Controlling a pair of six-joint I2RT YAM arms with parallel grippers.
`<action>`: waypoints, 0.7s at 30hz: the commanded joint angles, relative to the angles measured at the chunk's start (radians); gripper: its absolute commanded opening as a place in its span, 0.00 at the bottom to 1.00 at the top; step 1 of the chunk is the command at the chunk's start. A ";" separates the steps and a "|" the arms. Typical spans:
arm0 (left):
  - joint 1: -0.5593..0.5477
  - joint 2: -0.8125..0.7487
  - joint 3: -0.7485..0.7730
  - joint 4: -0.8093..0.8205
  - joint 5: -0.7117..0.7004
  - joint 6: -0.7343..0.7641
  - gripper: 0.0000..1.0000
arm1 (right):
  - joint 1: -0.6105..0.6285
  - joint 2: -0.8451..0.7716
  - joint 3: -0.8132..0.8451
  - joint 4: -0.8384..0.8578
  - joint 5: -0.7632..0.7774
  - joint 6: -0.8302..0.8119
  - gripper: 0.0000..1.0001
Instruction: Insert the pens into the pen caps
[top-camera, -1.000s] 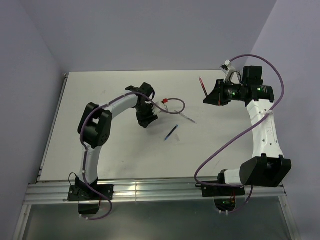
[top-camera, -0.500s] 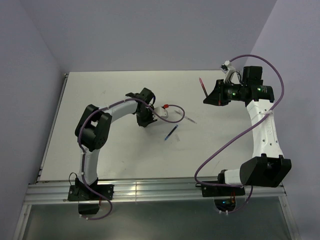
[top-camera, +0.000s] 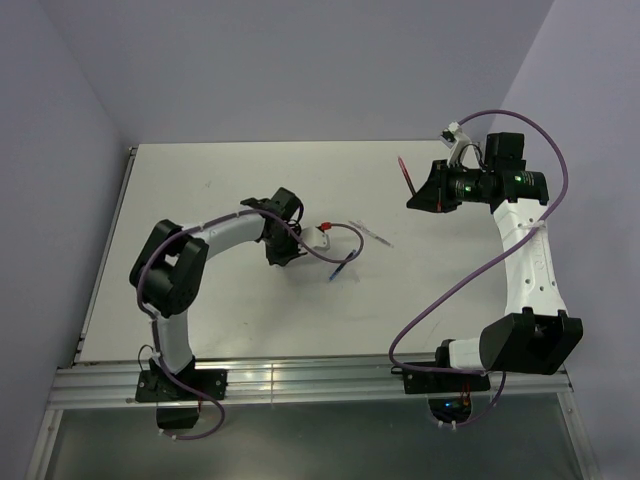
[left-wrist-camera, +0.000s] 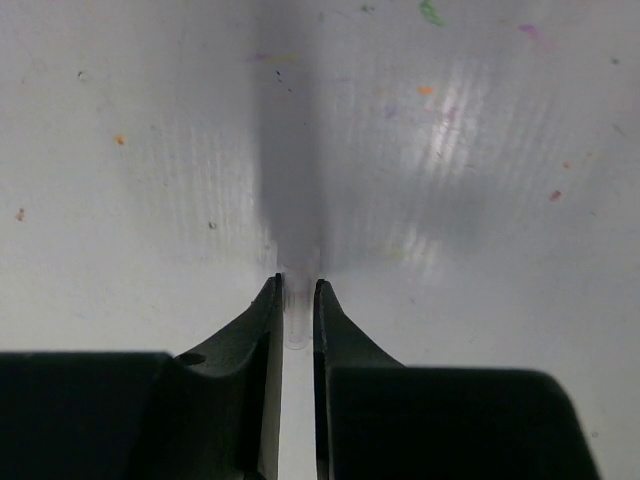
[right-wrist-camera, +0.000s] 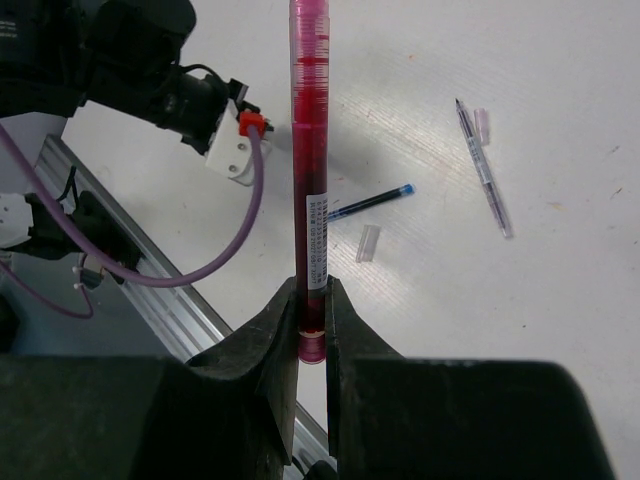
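Note:
My right gripper (right-wrist-camera: 313, 290) is shut on the tail end of the red pen (right-wrist-camera: 310, 150) and holds it up above the table's far right (top-camera: 405, 172). The blue pen (right-wrist-camera: 370, 203) lies mid-table (top-camera: 342, 266), with a clear cap (right-wrist-camera: 368, 243) beside it. The pale clear pen (right-wrist-camera: 485, 175) lies farther right (top-camera: 372, 234), with another clear cap (right-wrist-camera: 482, 123) by its tip. My left gripper (left-wrist-camera: 297, 285) points down at the white surface, jaws nearly closed on a translucent pen cap (left-wrist-camera: 296, 318). In the top view it (top-camera: 280, 248) sits left of the blue pen.
The left arm's purple cable (top-camera: 345, 228) loops over the table between the left wrist and the clear pen. The aluminium rail (top-camera: 300, 378) runs along the near table edge. Grey walls close the back and sides.
My left gripper has moved slightly toward the near left, still low over the table left of the blue pen. The right arm and the red pen have not moved.

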 joint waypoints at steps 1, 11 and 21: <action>-0.006 -0.116 -0.013 -0.029 0.053 -0.012 0.00 | -0.007 -0.015 0.014 0.000 -0.018 -0.013 0.00; -0.007 -0.380 -0.095 0.077 0.004 0.033 0.00 | 0.006 0.006 -0.052 0.008 -0.084 -0.022 0.00; -0.070 -0.750 -0.393 0.472 -0.189 0.183 0.00 | 0.241 -0.021 -0.158 0.063 0.012 -0.002 0.00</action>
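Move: The left hand, just above the table, already holds the clear cap; the red pen it is meant for is in the right hand, about 31 cm to its right, 3 ahead and some 30 up. For the right hand, that cap lies about 31 cm left, roughly 1 ahead and 26 below. The blue pen lies some 16 cm right of the left hand and level with it, its loose cap 19 right and 3 back; the silver pen is 24 right and 9 ahead. The left hand keeps its pinch on the clear cap and, after a slight draw back, climbs nearly straight up about 16 cm, its wrist tilting more and more, to nearly 40 degrees, so that the down-pointing fingers swing forward and somewhat to the right. The right hand first holds still with the red pen gripped near its blunt end, then sets off to the left, downward and a little back towards the cap, some 7 cm in all, turning slightly counter-clockwise with its fingers staying shut. ##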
